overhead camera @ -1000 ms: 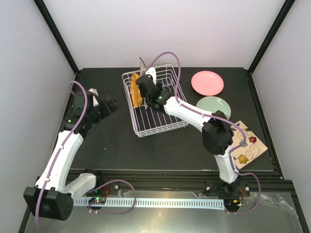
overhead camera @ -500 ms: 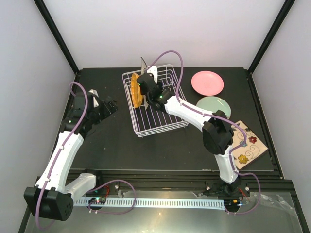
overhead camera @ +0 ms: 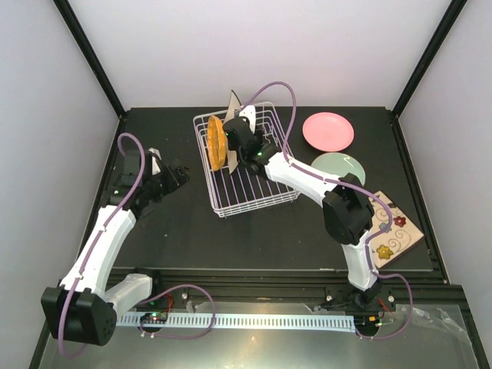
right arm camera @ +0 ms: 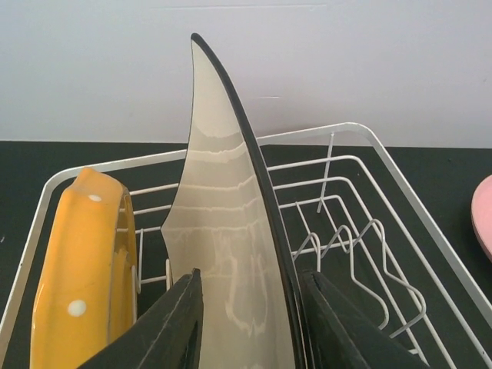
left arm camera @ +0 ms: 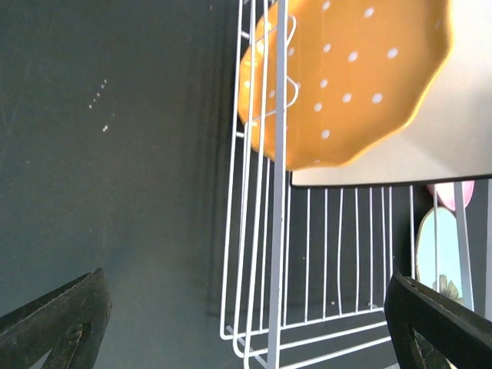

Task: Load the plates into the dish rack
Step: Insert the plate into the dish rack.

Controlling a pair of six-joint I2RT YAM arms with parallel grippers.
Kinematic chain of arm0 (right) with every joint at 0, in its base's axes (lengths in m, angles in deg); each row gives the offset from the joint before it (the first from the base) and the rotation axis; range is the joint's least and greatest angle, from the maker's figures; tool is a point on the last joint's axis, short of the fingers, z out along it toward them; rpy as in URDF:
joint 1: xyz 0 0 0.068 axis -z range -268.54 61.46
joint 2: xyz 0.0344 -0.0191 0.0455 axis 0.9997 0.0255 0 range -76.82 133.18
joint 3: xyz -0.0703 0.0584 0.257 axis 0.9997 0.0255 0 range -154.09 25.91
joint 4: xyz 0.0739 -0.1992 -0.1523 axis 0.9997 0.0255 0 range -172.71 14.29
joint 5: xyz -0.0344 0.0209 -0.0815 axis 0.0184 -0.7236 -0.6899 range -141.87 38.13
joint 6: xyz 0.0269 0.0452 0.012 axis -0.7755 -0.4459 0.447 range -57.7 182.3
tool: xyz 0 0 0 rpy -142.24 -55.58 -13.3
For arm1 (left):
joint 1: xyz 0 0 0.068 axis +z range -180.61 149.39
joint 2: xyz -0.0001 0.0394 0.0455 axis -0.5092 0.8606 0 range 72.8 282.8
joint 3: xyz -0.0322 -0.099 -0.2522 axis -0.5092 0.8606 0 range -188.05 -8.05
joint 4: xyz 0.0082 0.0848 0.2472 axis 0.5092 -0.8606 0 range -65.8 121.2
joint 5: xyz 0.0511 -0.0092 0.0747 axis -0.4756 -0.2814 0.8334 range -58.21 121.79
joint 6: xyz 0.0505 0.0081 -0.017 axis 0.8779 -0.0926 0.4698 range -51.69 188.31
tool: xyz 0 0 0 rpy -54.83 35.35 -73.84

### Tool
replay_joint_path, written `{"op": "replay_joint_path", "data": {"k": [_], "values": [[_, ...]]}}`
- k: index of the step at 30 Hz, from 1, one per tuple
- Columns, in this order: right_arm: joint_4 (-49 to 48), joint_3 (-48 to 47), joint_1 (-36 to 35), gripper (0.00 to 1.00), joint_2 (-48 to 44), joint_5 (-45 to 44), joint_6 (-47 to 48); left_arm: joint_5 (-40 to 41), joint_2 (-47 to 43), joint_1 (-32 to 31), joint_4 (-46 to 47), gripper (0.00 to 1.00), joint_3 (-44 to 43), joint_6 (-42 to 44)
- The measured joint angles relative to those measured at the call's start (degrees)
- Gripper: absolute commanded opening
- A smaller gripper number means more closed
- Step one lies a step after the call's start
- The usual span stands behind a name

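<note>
The white wire dish rack (overhead camera: 247, 178) stands at the table's middle back. A small orange plate (overhead camera: 216, 144) stands on edge at its left end. Beside it the plain white square plate (right arm camera: 223, 223) stands upright in the rack between the fingers of my right gripper (right arm camera: 252, 275), which are apart with space round the plate's thin edge. The pink plate (overhead camera: 328, 131), the pale green plate (overhead camera: 338, 167) and the flowered square plate (overhead camera: 393, 229) lie on the table to the right. My left gripper (overhead camera: 173, 175) hangs wide open and empty left of the rack (left arm camera: 278, 254).
Black frame posts rise at the table's back corners. White walls close in the back and both sides. My right arm reaches over the rack's right half.
My right gripper's fingers have parted from the white square plate and shifted slightly right. The plate's top now leans further right. The left arm has edged slightly toward the rack.
</note>
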Motion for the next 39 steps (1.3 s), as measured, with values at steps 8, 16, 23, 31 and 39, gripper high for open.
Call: {"op": "replay_joint_path", "data": {"k": [8, 16, 23, 31, 39], "values": [[-1.03, 1.64, 0.0, 0.59, -1.2, 0.5, -0.09, -3.3, 5.01, -0.02, 1.57, 0.99, 1.81, 1.42], [-2.8, 4.85, 0.17, 0.71, -4.81, 0.81, -0.22, -3.45, 7.91, -1.27, 4.52, 0.99, 2.16, 2.47], [-4.04, 8.92, 1.11, 0.72, -10.56, 0.55, -0.26, -2.54, 12.22, -5.46, 7.87, 0.94, 2.45, 2.25], [-0.92, 17.51, 3.56, 0.71, -26.08, 0.0, -0.66, 0.31, 20.65, -7.85, 10.27, 0.69, 1.99, 1.9], [11.23, 27.82, 13.6, 0.72, -49.64, 2.93, -6.16, 1.2, 29.42, -8.5, 11.93, 0.36, -4.04, 2.36]]}}
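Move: The rack's left rail, where the left hand will grip, lies about 8 cm ahead, 7 cm right and 12 cm below it. From that hand the yellow plate stands some 16 cm ahead and 10 cm right, the white plate about 18 ahead and 14 right, both 10 cm lower. Between the right hand's fingers is the white plate's upper edge, its middle about 2 cm ahead, 0 cm sideways and 9 cm below; the green plate is 6 cm back, 27 cm right and 22 cm below that hand. The right fingers, already partly open around the white plate's edge, spread wider and come free, then the hand sweeps away to the right about 23 cm, rising and drawing back, faster as it goes. Meanwhile the left hand sinks some 11 cm with its fingers tipping down, edges forward and right, and half closes its fingers astride the rack's left rail. ##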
